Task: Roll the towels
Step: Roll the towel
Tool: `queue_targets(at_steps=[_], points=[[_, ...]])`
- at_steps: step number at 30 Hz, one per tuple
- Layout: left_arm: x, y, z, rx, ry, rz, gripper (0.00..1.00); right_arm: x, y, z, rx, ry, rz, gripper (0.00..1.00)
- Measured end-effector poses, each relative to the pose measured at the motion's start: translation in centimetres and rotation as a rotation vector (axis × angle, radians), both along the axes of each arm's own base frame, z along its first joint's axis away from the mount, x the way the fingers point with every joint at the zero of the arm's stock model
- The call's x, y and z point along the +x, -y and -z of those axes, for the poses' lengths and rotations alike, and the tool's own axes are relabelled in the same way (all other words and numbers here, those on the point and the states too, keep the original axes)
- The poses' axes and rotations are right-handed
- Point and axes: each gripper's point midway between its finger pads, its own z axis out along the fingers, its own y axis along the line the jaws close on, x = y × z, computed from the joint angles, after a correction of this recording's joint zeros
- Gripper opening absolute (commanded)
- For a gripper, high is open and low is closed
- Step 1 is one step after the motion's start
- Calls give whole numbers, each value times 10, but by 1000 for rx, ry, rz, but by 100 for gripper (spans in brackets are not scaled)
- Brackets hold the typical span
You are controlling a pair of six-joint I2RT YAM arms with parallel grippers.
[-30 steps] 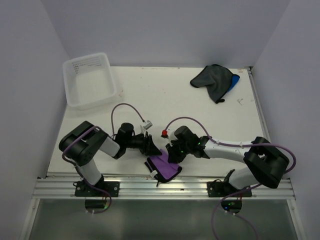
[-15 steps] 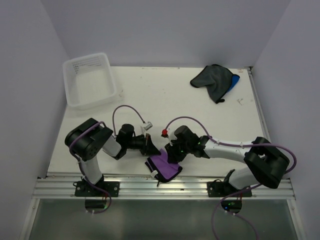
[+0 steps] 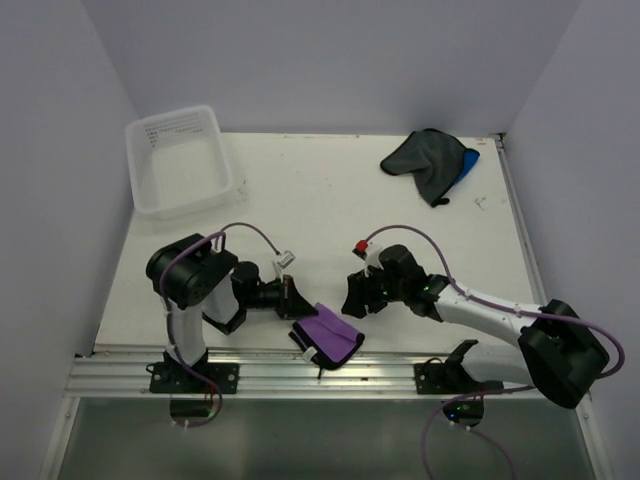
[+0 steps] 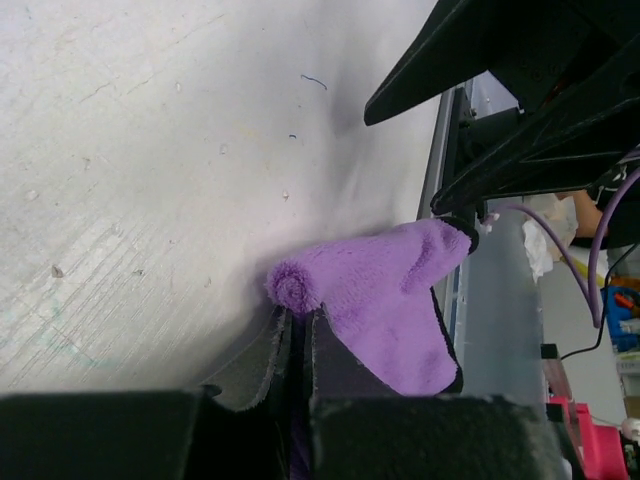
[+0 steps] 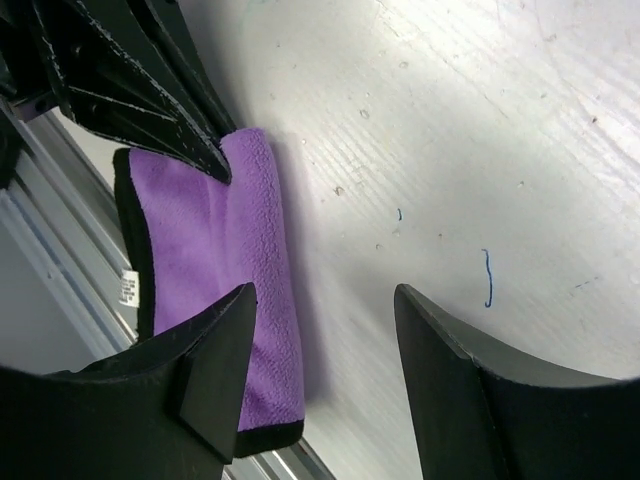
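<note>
A purple towel (image 3: 330, 338), partly rolled, lies at the table's near edge between the arms. In the left wrist view its coiled end (image 4: 293, 288) sits right at my left gripper (image 4: 297, 325), which is shut on the purple towel, with purple showing between the fingers. My right gripper (image 3: 351, 297) stands open just right of the towel, nothing between its fingers (image 5: 215, 370). The purple towel (image 5: 215, 265) lies beside its left finger. A dark grey towel (image 3: 424, 160) and a blue towel (image 3: 469, 161) lie heaped together at the far right.
A clear plastic tub (image 3: 180, 160) stands at the far left corner. A metal rail (image 3: 330, 375) runs along the near edge just below the purple towel. The two grippers stand close together, the left one's black fingers (image 5: 130, 90) showing in the right wrist view.
My right gripper has opened and drawn back to the right, off the purple towel. My left gripper has shut on the towel's rolled end.
</note>
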Motion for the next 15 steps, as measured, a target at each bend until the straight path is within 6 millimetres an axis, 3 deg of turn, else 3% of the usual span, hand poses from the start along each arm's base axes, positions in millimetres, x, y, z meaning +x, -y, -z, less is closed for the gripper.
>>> queue_targets(at_steps=[8, 15], points=[[-4, -3, -2, -10, -31, -22, 0, -29, -3, 14, 121, -140, 0, 60], [5, -3, -19, -25, 81, -42, 0, -46, -6, 17, 221, -222, 8, 56]])
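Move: The free near-right end of the purple towel's roll lies about 6 cm back from the open right gripper, roughly level with it left to right and 4 cm lower. The roll's other end, already pinched by the left gripper, is some 9 cm to the right hand's left, about level in depth and 4 cm lower. The white tag sits 9 cm back and 10 cm left, 5 cm down. From the left gripper, the free end is about 6 cm back and 9 cm right, at nearly its own height. Draw the open right gripper back about 5 cm and down nearly 2 cm to the free end of the towel's roll, tilting the wrist some 20 degrees so its fingers point more squarely left and a little flatter; bring them astride the roll without closing. Keep the left gripper shut on the other end, easing it up about 2 cm late on. ##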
